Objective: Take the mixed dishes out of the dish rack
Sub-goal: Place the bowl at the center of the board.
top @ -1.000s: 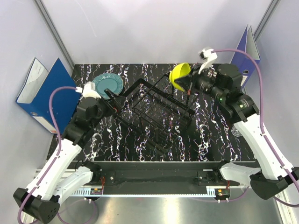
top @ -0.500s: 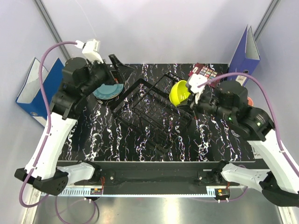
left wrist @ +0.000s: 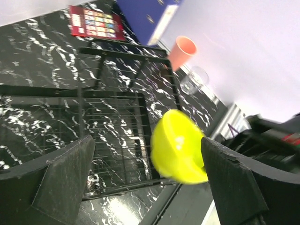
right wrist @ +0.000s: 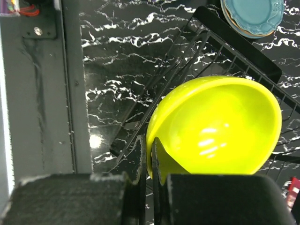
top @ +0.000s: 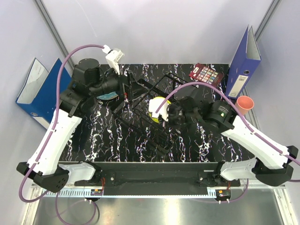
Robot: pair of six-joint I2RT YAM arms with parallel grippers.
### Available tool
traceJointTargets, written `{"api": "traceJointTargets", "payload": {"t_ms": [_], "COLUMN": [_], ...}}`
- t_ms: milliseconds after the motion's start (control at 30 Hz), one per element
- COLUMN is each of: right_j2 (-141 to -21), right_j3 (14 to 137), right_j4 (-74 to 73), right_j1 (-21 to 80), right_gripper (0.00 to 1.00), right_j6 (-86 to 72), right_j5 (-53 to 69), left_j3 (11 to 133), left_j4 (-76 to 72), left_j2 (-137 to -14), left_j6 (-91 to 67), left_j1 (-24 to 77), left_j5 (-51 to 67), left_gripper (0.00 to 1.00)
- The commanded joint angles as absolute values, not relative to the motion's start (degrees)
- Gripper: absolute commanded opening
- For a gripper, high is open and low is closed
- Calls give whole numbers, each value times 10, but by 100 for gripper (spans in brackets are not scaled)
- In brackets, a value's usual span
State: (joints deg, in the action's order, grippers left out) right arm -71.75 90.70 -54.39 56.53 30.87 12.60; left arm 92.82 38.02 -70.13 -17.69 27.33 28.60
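Note:
My right gripper [top: 164, 115] is shut on the rim of the small yellow-green bowl [top: 156, 108], which hangs tilted over the middle of the black wire dish rack [top: 154, 140]. In the right wrist view the fingertips [right wrist: 151, 164] pinch the bowl's [right wrist: 220, 126] edge. The left gripper [top: 127, 88] stands open and empty at the rack's back left corner; its view shows the bowl [left wrist: 180, 147] between its far-apart fingers [left wrist: 61, 183]. The teal scalloped plate [right wrist: 253, 16] lies on the table, partly hidden under the left arm. A pink cup [top: 244, 104] and a clear glass [left wrist: 194, 80] stand at the right.
A blue binder [top: 37, 93] leans at the left wall and another [top: 243, 61] stands at the back right. A red printed card [top: 205, 72] lies flat at the back. The grey rail [right wrist: 70, 93] runs along the table's near edge.
The right arm has swung the bowl from the rack's back right corner down to over its middle. The left arm has risen off the teal plate and turned toward the rack, still open.

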Motion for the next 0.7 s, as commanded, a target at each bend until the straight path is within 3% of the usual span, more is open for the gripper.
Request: {"api": "traceJointTargets", "payload": {"t_ms": [0, 200, 667], "right_j2": [-722, -740, -783], "right_j3": [934, 933, 988], "right_j4": [-533, -522, -533], "right_j1": [591, 611, 675], "right_gripper": [0, 0, 0], "right_j6": [345, 350, 387], "right_j5": [101, 94, 33], "left_j3": [924, 904, 943], "left_j4": [388, 440, 494], "left_j2": [-691, -700, -717], "left_j6": [-150, -140, -144], "left_j1": [289, 322, 375], "left_j5": [316, 256, 179], "left_gripper": [97, 85, 76]}}
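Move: The yellow bowl, held by its rim in the right fingers, has its middle some 10 cm to the left hand's right, 5 cm back and 10 cm below. From the right hand it is about 5 cm ahead, 3 cm left and 2 cm lower. The dish rack's middle is roughly 9 cm right, 7 cm back and 28 cm below the left hand; the teal plate is about 16 cm left, 8 cm ahead and 35 cm down. Downward by about 5.5 cm and back towards the robot some 3.5 cm, the left hand comes in on the bowl's far-left side, rolling and tipping its wrist slightly while its wide-open fingers narrow a little. The right hand keeps its rim pinch and brings the bowl about 3 cm left to meet it, tilting the wrist roughly 10 degrees. ##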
